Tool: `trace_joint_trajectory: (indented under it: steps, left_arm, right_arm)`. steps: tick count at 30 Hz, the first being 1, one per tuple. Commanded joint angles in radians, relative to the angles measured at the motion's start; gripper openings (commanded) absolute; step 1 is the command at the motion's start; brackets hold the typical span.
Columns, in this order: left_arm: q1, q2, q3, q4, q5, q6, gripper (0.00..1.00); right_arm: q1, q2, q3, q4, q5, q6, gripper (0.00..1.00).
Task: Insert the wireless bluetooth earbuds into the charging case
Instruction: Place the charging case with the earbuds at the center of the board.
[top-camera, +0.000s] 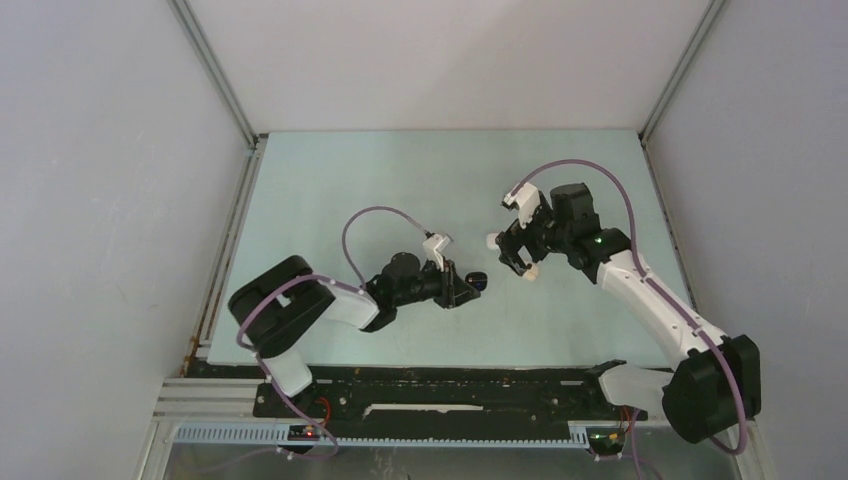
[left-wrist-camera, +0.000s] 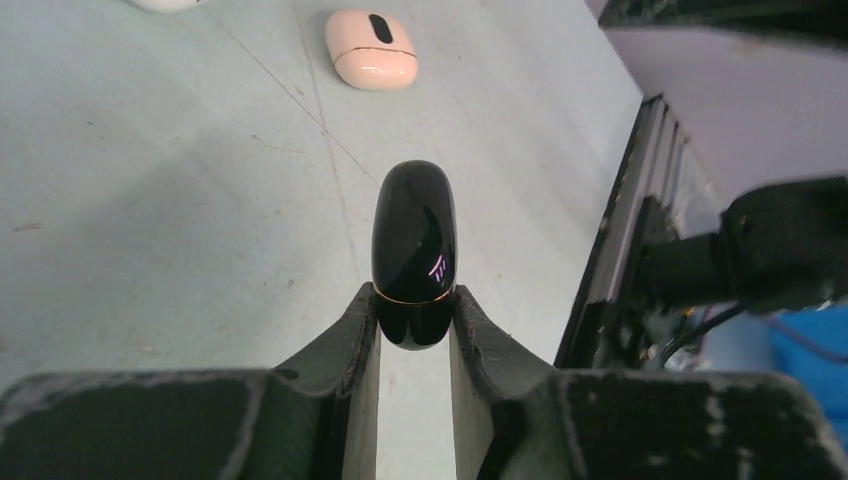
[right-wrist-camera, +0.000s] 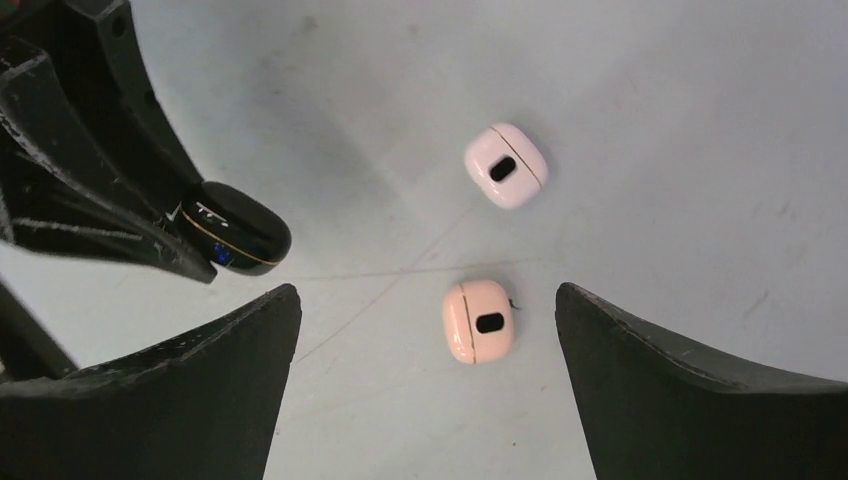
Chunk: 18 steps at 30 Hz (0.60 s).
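My left gripper (left-wrist-camera: 415, 305) (top-camera: 468, 285) is shut on the near end of a glossy black charging case (left-wrist-camera: 414, 235) (right-wrist-camera: 237, 228) with a thin gold seam, its lid closed, held just above the table. My right gripper (right-wrist-camera: 425, 300) (top-camera: 515, 258) hangs open above a closed beige charging case (right-wrist-camera: 478, 320) (left-wrist-camera: 370, 50), which lies between its fingers without touching them. A closed white charging case (right-wrist-camera: 505, 165) lies just beyond it. The earbuds are out of view in every frame.
Pale green table top (top-camera: 400, 190) with white walls on three sides and a metal rail (top-camera: 440, 385) along the near edge. Both arms meet near the table's middle, the left fingers (right-wrist-camera: 110, 200) close to the right gripper's left side.
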Motion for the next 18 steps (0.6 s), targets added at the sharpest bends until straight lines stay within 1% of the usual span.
trace_joint_trajectory:
  steps: [1,6,7,8,9,10,11,13,15,18]
  left_arm:
    - [0.011,0.128,0.114,0.043,0.081,-0.350,0.20]
    - [0.027,0.291,0.250,-0.008,0.133,-0.531,0.31]
    - [0.031,0.314,0.274,-0.035,0.147,-0.554,0.39]
    - [0.037,0.336,0.291,-0.060,0.154,-0.573,0.44]
    - [0.040,0.342,0.301,-0.084,0.156,-0.580,0.56]
    - [0.044,0.341,0.306,-0.115,0.155,-0.577,0.86]
    - [0.049,0.333,0.310,-0.165,0.149,-0.565,0.98]
    - [0.056,0.305,0.318,-0.280,0.139,-0.517,1.00]
    - [0.065,0.260,0.326,-0.418,0.119,-0.431,1.00]
    - [0.080,0.168,0.357,-0.690,0.038,-0.261,1.00]
  right_arm:
    - [-0.008,0.039,0.041,0.077,0.180,0.120,1.00]
    - [-0.008,0.035,0.010,0.114,0.231,0.091,1.00]
    - [-0.008,0.036,0.009,0.111,0.234,0.085,1.00]
    - [-0.008,0.038,0.009,0.107,0.235,0.081,1.00]
    - [-0.009,0.037,0.009,0.102,0.234,0.075,1.00]
    - [-0.008,0.035,0.009,0.098,0.233,0.073,1.00]
    - [-0.009,0.034,0.008,0.098,0.233,0.072,1.00]
    - [-0.007,0.028,0.008,0.096,0.233,0.071,1.00]
    - [-0.007,0.022,0.004,0.102,0.234,0.071,1.00]
    - [-0.006,0.015,-0.006,0.122,0.259,0.081,1.00]
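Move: The left hand still holds the closed black charging case. Its set-down spot at the centre of the board lies about 7 cm to that hand's right, 3 cm ahead and 5 cm below. On the same table level, the peach case stands about 5 cm right of that spot and 1 cm farther out; the white case is some 7 cm beyond it and 2 cm to its left. From the empty right hand, the spot is nearly straight below, some 13 cm down. Keeping its pinch on the black case, the left hand carries it right and down towards the board beside the peach case, about 5 cm across and 4 cm down with a little forward, rolling some 30 degrees about its fingers so the forward side dips. The fingers then spread wide and let go, and the hand eases slightly back left. The open right hand shifts about 4 cm forward and right, staying high and turning slightly clockwise. ##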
